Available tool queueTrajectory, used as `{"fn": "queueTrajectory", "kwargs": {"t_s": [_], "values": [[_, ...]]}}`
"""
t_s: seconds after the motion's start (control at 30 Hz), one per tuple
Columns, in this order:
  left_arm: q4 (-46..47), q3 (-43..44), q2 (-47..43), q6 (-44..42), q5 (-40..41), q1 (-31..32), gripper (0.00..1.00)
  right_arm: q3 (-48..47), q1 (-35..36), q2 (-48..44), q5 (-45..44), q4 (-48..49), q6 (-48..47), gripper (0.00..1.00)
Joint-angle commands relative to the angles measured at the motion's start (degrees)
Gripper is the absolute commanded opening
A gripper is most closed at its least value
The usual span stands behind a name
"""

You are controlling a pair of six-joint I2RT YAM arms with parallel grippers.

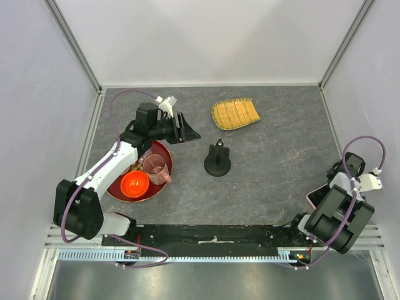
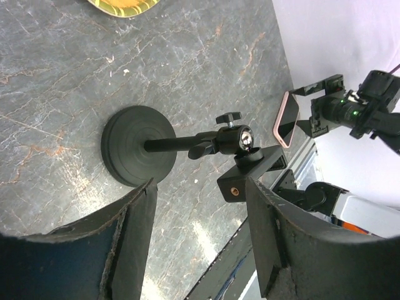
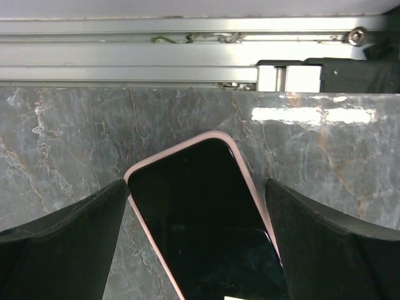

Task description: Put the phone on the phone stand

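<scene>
The phone stand (image 1: 217, 161) is black and stands mid-table; the left wrist view shows its disc base (image 2: 137, 144) and cradle arm (image 2: 250, 169). My left gripper (image 1: 187, 130) hovers to its upper left, open (image 2: 200, 184) with nothing between the fingers. The phone (image 3: 200, 212) has a black screen and pale pink edge. It lies flat near the table's right front corner, and only its edge (image 1: 311, 197) shows under the right arm in the top view. My right gripper (image 3: 197, 184) is open over the phone, a finger on either side of it. The left finger (image 3: 94, 219) meets its corner.
A red tray (image 1: 164, 149) at the left holds an orange bowl (image 1: 134, 183) and a pink cup (image 1: 156, 167). A woven yellow dish (image 1: 234, 114) lies at the back. White walls enclose the table, and an aluminium rail (image 3: 125, 62) runs beside the phone.
</scene>
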State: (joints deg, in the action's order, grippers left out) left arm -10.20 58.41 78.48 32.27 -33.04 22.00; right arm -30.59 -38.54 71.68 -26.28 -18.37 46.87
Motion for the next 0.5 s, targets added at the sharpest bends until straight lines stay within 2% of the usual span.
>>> {"fn": "queueTrajectory", "kwargs": {"t_s": [0.0, 0.13, 0.23, 0.47], "values": [[5.45, -1.11, -2.01, 3.67, -5.28, -1.52, 0.65, 2.82, -1.18, 1.79, 4.04, 7.03, -6.34, 0.98], [6.68, -1.72, -1.84, 4.90, -6.69, -2.05, 0.65, 2.55, -0.48, 4.96, 7.29, 7.47, -10.39, 0.98], [7.65, -2.16, -1.84, 5.34, -7.48, -2.22, 0.65, 2.55, 4.25, 5.93, 8.70, 8.70, -10.75, 0.98], [8.17, -2.43, -1.66, 5.35, -7.39, -2.66, 0.66, 0.01, 13.92, 8.39, 11.87, 2.92, -5.14, 0.98]]}}
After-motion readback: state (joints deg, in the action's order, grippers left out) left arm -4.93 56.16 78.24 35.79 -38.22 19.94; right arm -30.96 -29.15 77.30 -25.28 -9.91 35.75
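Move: The right gripper stands wide open astride the outer end of the phone, whose middle lies about 6 cm to its left, 3 cm back and 2 cm below. The side rail runs some 6 cm to its right, level with it. The phone stand is about 49 cm to its left, 10 cm ahead and 6 cm higher. From the left hand, the phone is roughly 53 cm right, 21 cm back and 20 cm down. Sweep the right gripper about 5 cm forward, easing slightly right at first, then left to end some 2 cm over, away from the side rail. Turn it nearly 20 degrees counter-clockwise on the way and let it sink about 1 cm. Keep the fingers wide open astride the phone, so the finger nearer the base pushes along its long edge. ##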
